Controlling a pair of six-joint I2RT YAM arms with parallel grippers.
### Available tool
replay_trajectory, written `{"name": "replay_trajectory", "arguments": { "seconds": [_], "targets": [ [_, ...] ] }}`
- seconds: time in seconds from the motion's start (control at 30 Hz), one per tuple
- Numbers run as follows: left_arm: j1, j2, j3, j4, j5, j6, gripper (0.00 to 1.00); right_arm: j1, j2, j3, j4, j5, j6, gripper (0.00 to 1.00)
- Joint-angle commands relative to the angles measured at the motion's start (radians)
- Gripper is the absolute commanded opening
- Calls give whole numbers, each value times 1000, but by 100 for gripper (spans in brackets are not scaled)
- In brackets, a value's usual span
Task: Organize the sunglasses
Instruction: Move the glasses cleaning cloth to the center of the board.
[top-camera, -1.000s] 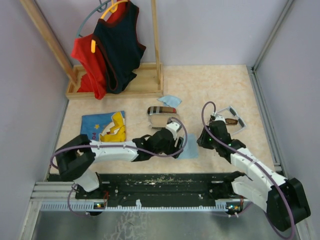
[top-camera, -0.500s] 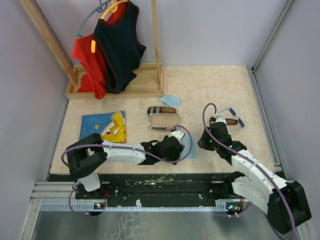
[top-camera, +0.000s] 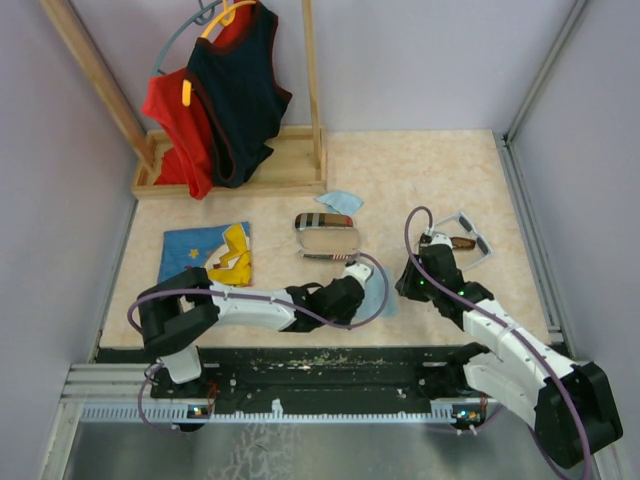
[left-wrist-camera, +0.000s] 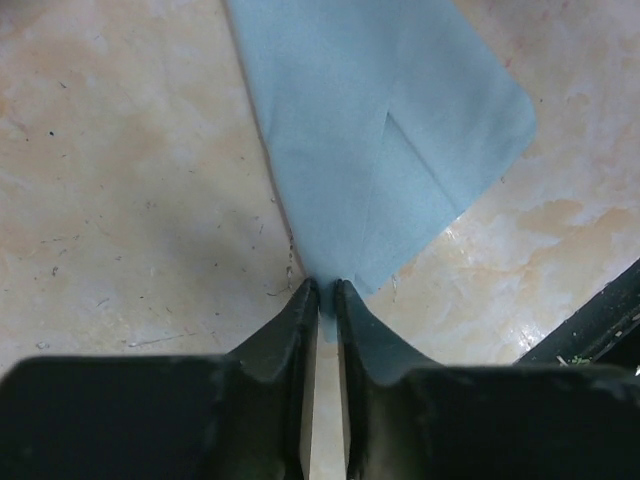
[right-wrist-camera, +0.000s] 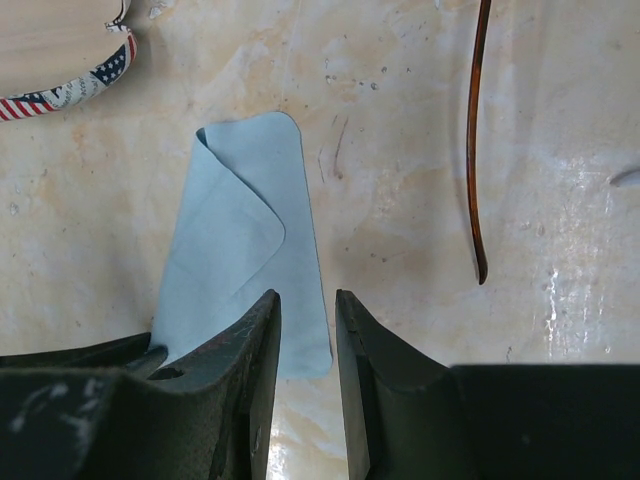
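Two sunglasses lie together at the right: a white-grey pair (top-camera: 476, 238) and a dark brown pair (top-camera: 462, 243). One thin brown arm (right-wrist-camera: 473, 150) shows in the right wrist view. My left gripper (top-camera: 357, 291) (left-wrist-camera: 327, 290) is low on the floor, shut on the near corner of a light-blue cloth (top-camera: 377, 290) (left-wrist-camera: 390, 130). My right gripper (top-camera: 410, 284) (right-wrist-camera: 308, 300) hovers just right of that cloth (right-wrist-camera: 250, 240), between it and the sunglasses. Its jaws stand a narrow gap apart with nothing between them.
A flag-print case (top-camera: 328, 238) (right-wrist-camera: 70, 85) lies beyond the cloth with a plaid case (top-camera: 322, 221) behind it. A second light-blue cloth (top-camera: 340, 202) is farther back. A blue-and-yellow garment (top-camera: 210, 255) lies at the left, near a wooden rack of hung tops (top-camera: 230, 90).
My left gripper has come down and a little nearer and closed on the cloth's corner. The right arm has barely moved.
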Motion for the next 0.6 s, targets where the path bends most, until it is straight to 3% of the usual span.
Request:
{"name": "replay_trajectory", "arguments": {
  "seconds": [0.0,0.13,0.57],
  "targets": [
    [-7,-8,-24,-13,-3,-7,13,-11,-28,-1,24,0,-18,29],
    [-7,-57,-70,-24,-18,-15,0,-11,-27,-7,39,-24,-24,29],
    [-4,-322,-275,-168,-112,-57,0,-6,38,-26,154,-217,-64,29]
  ]
}}
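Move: The cleaning cloth lies flat on the table, its back-left corner already between the left fingertips, its middle about 6 cm ahead and 6 cm to the right of the left hand and a centimetre below. From that hand, the open striped case is some 20 cm ahead and 7 cm to the left; the plaid case is about 26 cm ahead and 8 cm left. From the right hand, the cloth's middle is roughly 7 cm left, 3 cm ahead and 4 cm below. Leftward, low along the tabletop, the left hand drags the cloth by its back-left corner: its fingers first pinch shut on it almost in place, then pull about 8 cm left and slightly back, gathering speed. The empty right hand, part-open, shifts some 2 cm left behind it, turning a little counter-clockwise. ##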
